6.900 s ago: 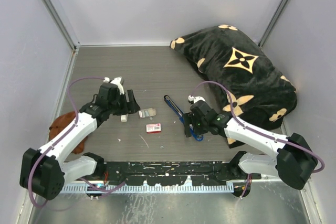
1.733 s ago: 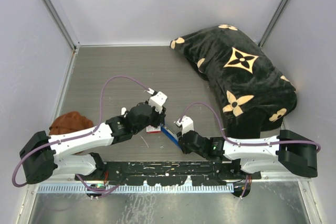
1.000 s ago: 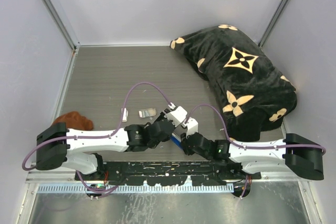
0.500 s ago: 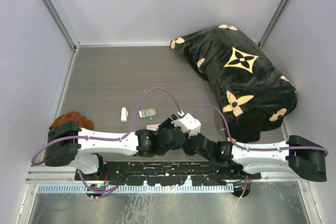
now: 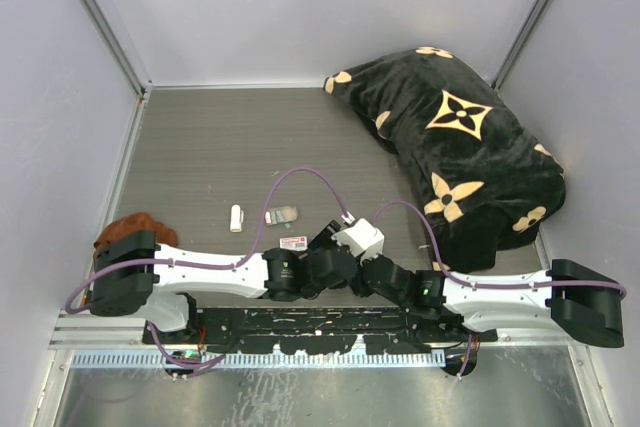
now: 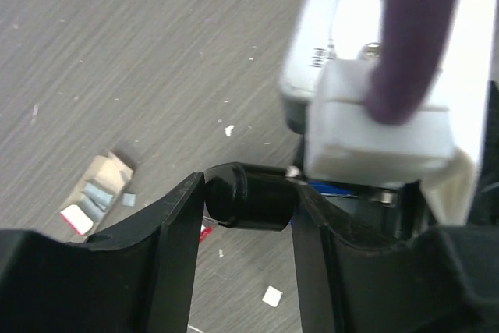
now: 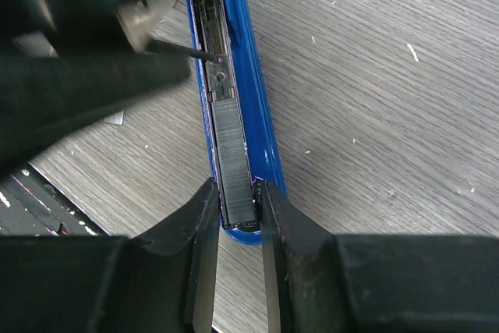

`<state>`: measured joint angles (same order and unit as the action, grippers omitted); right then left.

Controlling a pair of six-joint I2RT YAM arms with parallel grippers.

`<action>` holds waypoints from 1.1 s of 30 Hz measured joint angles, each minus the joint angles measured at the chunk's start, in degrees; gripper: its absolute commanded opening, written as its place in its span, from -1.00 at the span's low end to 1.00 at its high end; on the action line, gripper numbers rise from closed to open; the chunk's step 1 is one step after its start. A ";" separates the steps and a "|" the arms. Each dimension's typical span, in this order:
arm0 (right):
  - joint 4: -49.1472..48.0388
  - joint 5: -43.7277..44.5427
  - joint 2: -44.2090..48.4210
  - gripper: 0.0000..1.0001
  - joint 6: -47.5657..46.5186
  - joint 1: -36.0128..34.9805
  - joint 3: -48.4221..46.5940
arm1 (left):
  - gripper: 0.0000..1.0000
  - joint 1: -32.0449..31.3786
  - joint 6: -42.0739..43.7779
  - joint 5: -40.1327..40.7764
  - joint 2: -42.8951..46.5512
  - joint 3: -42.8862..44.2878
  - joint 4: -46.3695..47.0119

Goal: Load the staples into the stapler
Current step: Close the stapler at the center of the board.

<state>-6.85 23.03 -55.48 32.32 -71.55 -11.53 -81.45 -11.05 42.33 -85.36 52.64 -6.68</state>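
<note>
The blue stapler (image 7: 256, 107) lies open on the table with its channel facing up. The grey staples (image 7: 231, 157) sit in that channel. My right gripper (image 7: 236, 196) is shut on the stapler's near end, one finger on each side of the channel. My left gripper (image 6: 243, 193) has a black rounded part between its fingertips, touching both. A strip of blue (image 6: 337, 187) shows just behind it. From above, the left gripper (image 5: 338, 255) and right gripper (image 5: 372, 269) crowd together and hide the stapler.
A red-and-white box (image 5: 293, 242), a small white oblong piece (image 5: 237, 218) and an open staple packet (image 5: 281, 215) lie left of the grippers. A black patterned cushion (image 5: 460, 137) fills the back right. A brown lump (image 5: 125, 229) sits at the left edge.
The left arm has swung right and toward the near edge, ending pressed against the right gripper. Its jaws stand narrower. The right gripper keeps its hold on the stapler.
</note>
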 measured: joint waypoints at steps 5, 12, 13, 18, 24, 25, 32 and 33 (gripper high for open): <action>-0.81 -0.17 0.00 -0.42 0.72 0.13 0.28 | 0.25 -0.48 -1.99 -2.16 -1.03 0.63 0.13; 0.87 -0.02 2.73 -0.13 1.75 0.39 1.07 | 0.88 0.09 -1.88 -2.10 2.21 -0.76 -0.39; 1.38 -0.09 3.39 -0.06 1.73 0.39 1.22 | 0.95 0.07 -1.40 -2.75 3.56 -1.36 -0.42; 3.30 -0.07 7.34 0.21 2.03 0.72 2.19 | 0.96 -0.35 2.08 -11.34 13.73 -5.53 -0.22; 3.63 -0.28 8.72 0.37 2.10 0.85 2.19 | 0.97 5.97 4.98 -26.95 24.33 -10.45 -0.02; 4.07 -0.55 8.74 0.42 2.08 0.85 2.12 | 0.97 8.63 5.27 -29.66 25.20 -11.28 0.04; 13.03 -1.09 10.01 0.73 0.98 1.33 -3.82 | 0.98 20.39 10.69 -41.38 21.59 -14.19 3.23; 14.43 -1.11 10.43 0.74 0.96 1.68 -5.38 | 0.99 21.55 12.07 -43.08 19.80 -14.19 4.42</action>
<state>7.57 21.91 -45.06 33.28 -69.87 -16.91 -59.90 1.02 -0.75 -65.56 38.46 -2.26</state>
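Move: The left fingers hold the black head of the stapler's raised top arm, with the middle of the stapler base roughly 9 cm straight below them. The staple box lies about 10 cm left and 4 cm ahead of this hand, on the table. The right fingers grip the base's front end; the base's middle is some 4 cm ahead and 5 cm left of them, level. Both hands release the stapler: left goes up and back 5 cm, then forward-left, down; right lifts 4 cm. ##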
